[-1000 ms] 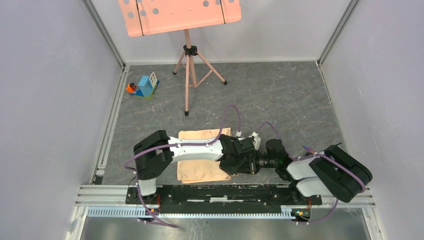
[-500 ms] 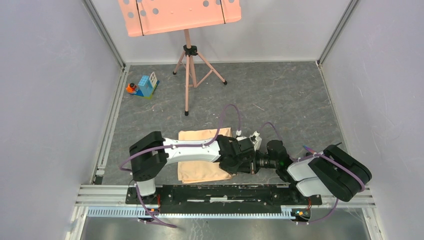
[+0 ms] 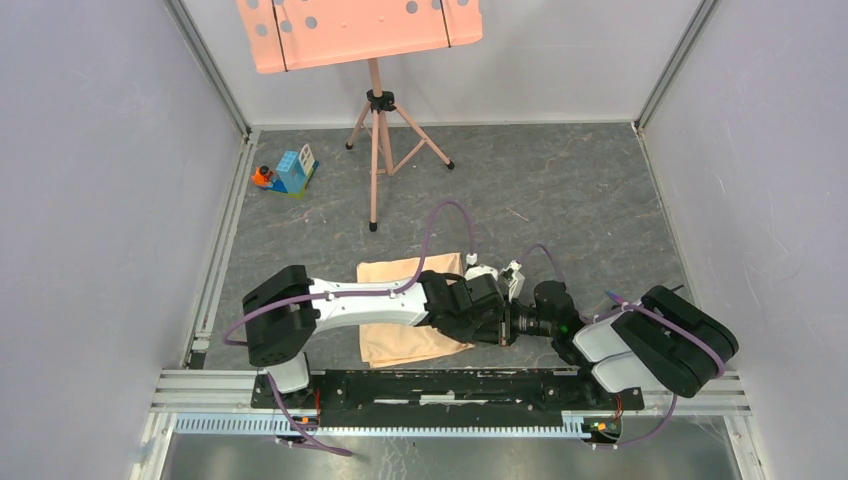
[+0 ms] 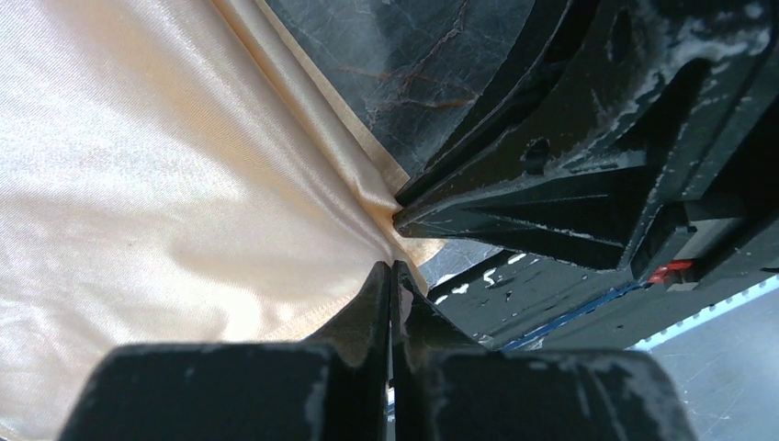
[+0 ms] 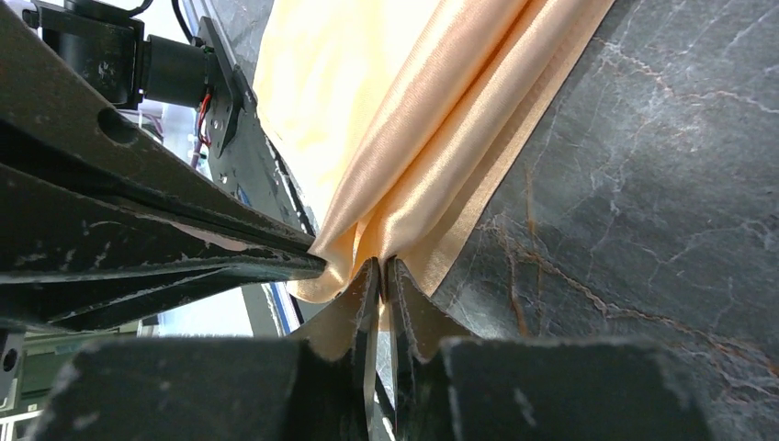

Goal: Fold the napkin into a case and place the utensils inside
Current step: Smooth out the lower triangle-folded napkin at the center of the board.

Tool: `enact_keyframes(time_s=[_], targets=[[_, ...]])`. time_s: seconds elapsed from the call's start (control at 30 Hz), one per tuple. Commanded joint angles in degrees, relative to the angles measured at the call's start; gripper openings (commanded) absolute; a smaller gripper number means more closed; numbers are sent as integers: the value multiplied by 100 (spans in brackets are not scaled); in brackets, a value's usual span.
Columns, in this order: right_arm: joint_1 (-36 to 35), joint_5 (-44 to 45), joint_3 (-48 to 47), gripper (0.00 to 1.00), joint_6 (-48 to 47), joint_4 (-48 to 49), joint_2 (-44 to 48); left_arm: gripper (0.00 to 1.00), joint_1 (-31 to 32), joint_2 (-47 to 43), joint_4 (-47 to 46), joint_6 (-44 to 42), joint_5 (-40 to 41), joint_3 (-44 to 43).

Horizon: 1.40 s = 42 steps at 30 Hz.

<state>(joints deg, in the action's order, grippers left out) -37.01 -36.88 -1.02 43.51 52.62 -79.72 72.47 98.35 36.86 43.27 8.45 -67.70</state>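
Note:
The peach-orange satin napkin (image 3: 395, 335) lies on the dark floor near the arms, partly under my left arm. In the left wrist view the napkin (image 4: 165, 165) fills the left side, and my left gripper (image 4: 393, 268) is shut on its corner. My right gripper (image 5: 381, 265) is shut on a bunched fold of the napkin (image 5: 432, 119) right beside it. From above, the left gripper (image 3: 498, 318) and the right gripper (image 3: 510, 322) meet tip to tip at the cloth's near right corner. The utensils are partly in view at the right, behind my right arm.
A music stand with a salmon-pink perforated tray (image 3: 360, 30) rises on a tripod (image 3: 378, 150) at the back. Toy blocks (image 3: 290, 172) sit at the far left. A metal rail (image 3: 450, 385) runs along the near edge, with grey walls on both sides.
My left arm's elbow has swung left and the joined grippers have risen slightly. The pinched corner went with them. Both grips stay closed.

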Motion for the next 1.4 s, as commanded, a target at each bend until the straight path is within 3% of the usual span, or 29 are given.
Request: enact_keyframes(time_s=[0.0,0.17,0.3,0.53,0.63,0.77,1.0,1.13,1.37], targets=[[-25,48,554,13,-28,231,-65,3,25,153,-233,108,2,-203],[-25,96,594,14,-22,147,41,9,13,263,-183,16,-115,-271],[-25,168,542,23,-105,-291,265,30,13,5,-158,-28,-75,-192],[-16,1173,-96,50,-1366,-3130,1601,46,-30,-1212,175,-28,474,115],[-12,1278,-472,57,-1776,-3900,1892,47,-225,-1742,244,-28,612,435],[-214,1080,-788,62,-1719,-3904,1756,51,-760,-2398,120,-64,479,1054],[-887,1985,-1274,75,-1564,-4232,1428,55,-1463,-3102,2,-181,206,1616],[-1314,2681,-1626,73,-1759,-4885,1193,56,-1682,-3343,-43,-226,182,1844],[-1448,2998,-1883,75,-1719,-5473,1556,58,-2200,-3609,-138,-417,28,2173]])
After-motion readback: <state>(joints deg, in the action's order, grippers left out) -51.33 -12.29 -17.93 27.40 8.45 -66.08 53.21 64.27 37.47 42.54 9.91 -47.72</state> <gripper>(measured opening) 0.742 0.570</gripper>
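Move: Both hands already pinch the napkin's near right corner, a little off the table: it lies about 1 cm back of each hand and just below. From the left hand, the napkin's middle is some 10 cm left, 5 cm ahead and 3 cm below, and the music stand's nearest foot about 16 cm left and 18 cm ahead. From the right hand, the napkin's middle is roughly 9 cm left and 5 cm ahead. Both hands open off the corner; the left swings about 14 cm left and forward over the napkin, right stays, tilting. ##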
